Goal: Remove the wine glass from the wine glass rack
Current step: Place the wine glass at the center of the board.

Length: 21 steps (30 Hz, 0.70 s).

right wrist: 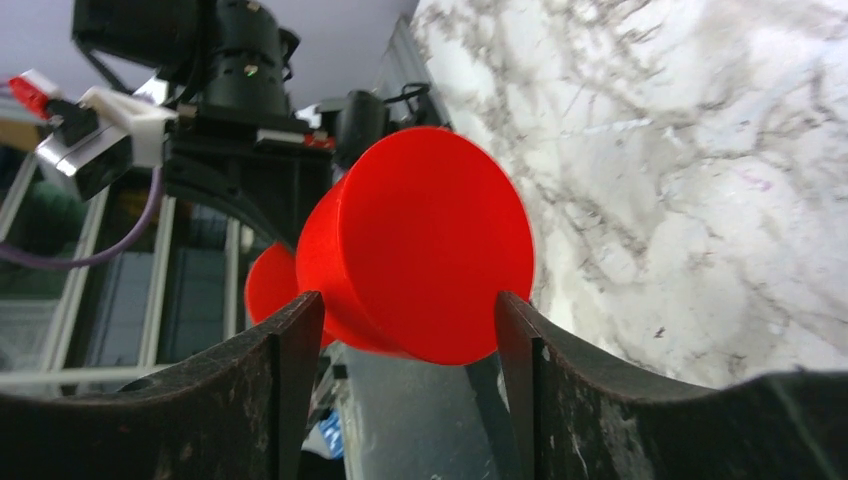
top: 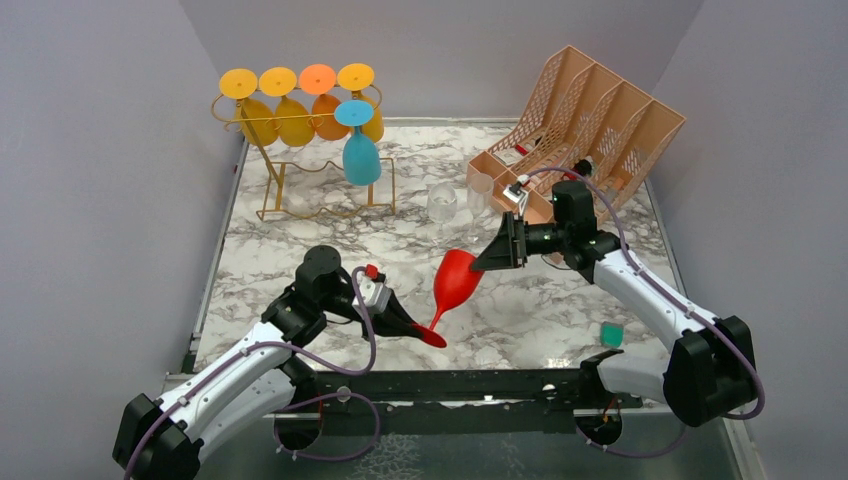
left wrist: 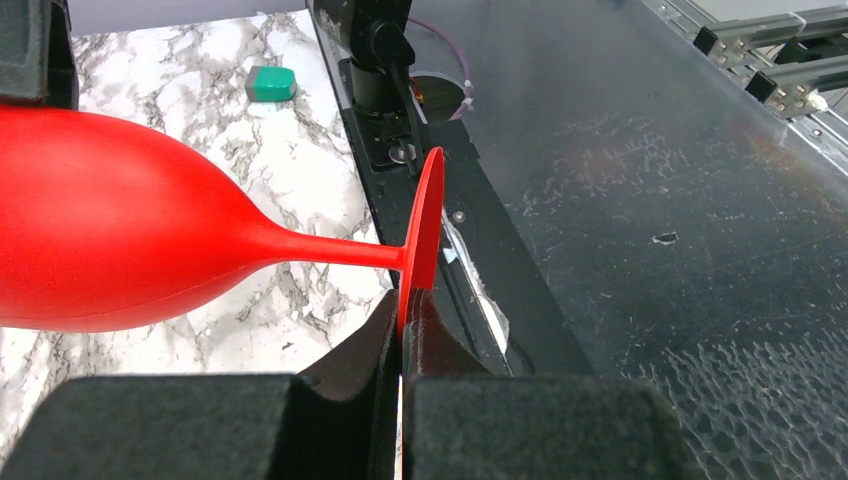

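Observation:
A red wine glass hangs tilted above the marble table, away from the gold wire wine glass rack at the back left. My left gripper is shut on the edge of its round foot; in the left wrist view the foot disc is pinched between the two pads of that gripper. My right gripper is at the bowl's mouth end. In the right wrist view the bowl fills the gap between its fingers, which are still closing on it.
Several yellow and orange glasses and a blue one hang upside down on the rack. A peach lattice file organizer stands at the back right, with clear glasses beside it. A small green block lies near the right arm's base.

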Tool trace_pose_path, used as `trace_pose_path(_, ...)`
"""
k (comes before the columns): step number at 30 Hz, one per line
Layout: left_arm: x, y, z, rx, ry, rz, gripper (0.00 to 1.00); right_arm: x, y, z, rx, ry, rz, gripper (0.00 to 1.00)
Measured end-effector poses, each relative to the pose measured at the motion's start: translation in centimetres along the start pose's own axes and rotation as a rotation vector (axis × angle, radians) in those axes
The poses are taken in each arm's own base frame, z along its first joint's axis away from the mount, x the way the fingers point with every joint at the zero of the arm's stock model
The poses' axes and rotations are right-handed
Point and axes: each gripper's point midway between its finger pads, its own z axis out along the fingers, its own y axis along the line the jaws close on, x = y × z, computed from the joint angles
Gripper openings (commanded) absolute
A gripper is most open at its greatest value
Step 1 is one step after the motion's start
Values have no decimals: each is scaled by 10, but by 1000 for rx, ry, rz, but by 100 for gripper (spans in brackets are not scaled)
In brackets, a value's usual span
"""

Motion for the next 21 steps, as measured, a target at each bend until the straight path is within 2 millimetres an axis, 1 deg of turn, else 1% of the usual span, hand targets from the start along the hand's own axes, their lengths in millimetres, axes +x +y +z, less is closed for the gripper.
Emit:
trace_pose_path(3, 2, 1, 0, 5, 4, 18, 0, 6, 9, -1, -70, 50, 8, 59)
trace_pose_path(8, 5, 2, 1, 29, 15, 31, 0, 11, 26, -5, -156, 95, -13, 51)
trace_pose_path(9, 5, 1, 2, 35, 15, 37, 0, 12, 28, -6, -168, 102, -14, 48)
trace_pose_path(11, 4, 1, 2, 44, 15, 44, 0, 13, 30, -7, -185, 111, -17, 38)
trace_pose_path(12, 4, 1, 3, 50, 15, 48, 0, 14, 32, -8, -192, 115, -17, 36)
trace_pose_path(17, 3, 3, 4, 66, 17, 67, 0, 15, 40, -10, -230, 133, -14, 31)
trace_pose_path(19, 3, 4, 4, 69, 21, 73, 0, 15, 41, -11, -239, 138, -16, 25)
trace_pose_path(21, 3, 4, 4, 71, 24, 77, 0, 15, 43, -11, -247, 141, -18, 13)
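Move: The right hand, fingers open, is just off the open end of the red wine glass, whose middle lies about 5 cm to its left and 5 cm back, at roughly its own height. The left hand holds the glass by its foot, the middle some 8 cm ahead and 5 cm right, about level. From the right hand, one clear glass stands about 13 cm ahead, 6 cm left; another some 15 cm ahead, 1 cm right, both centred roughly 12 cm lower. The right hand draws back towards the red bowl and rises about as much, some 3 cm each way, turning counter-clockwise by roughly 15 degrees while its fingers close from about two thirds open to about a quarter, one on each side of the bowl's wall at the rim. The left hand keeps its pinch on the glass's foot all but in place, turning only about 5 degrees, partly clockwise. ##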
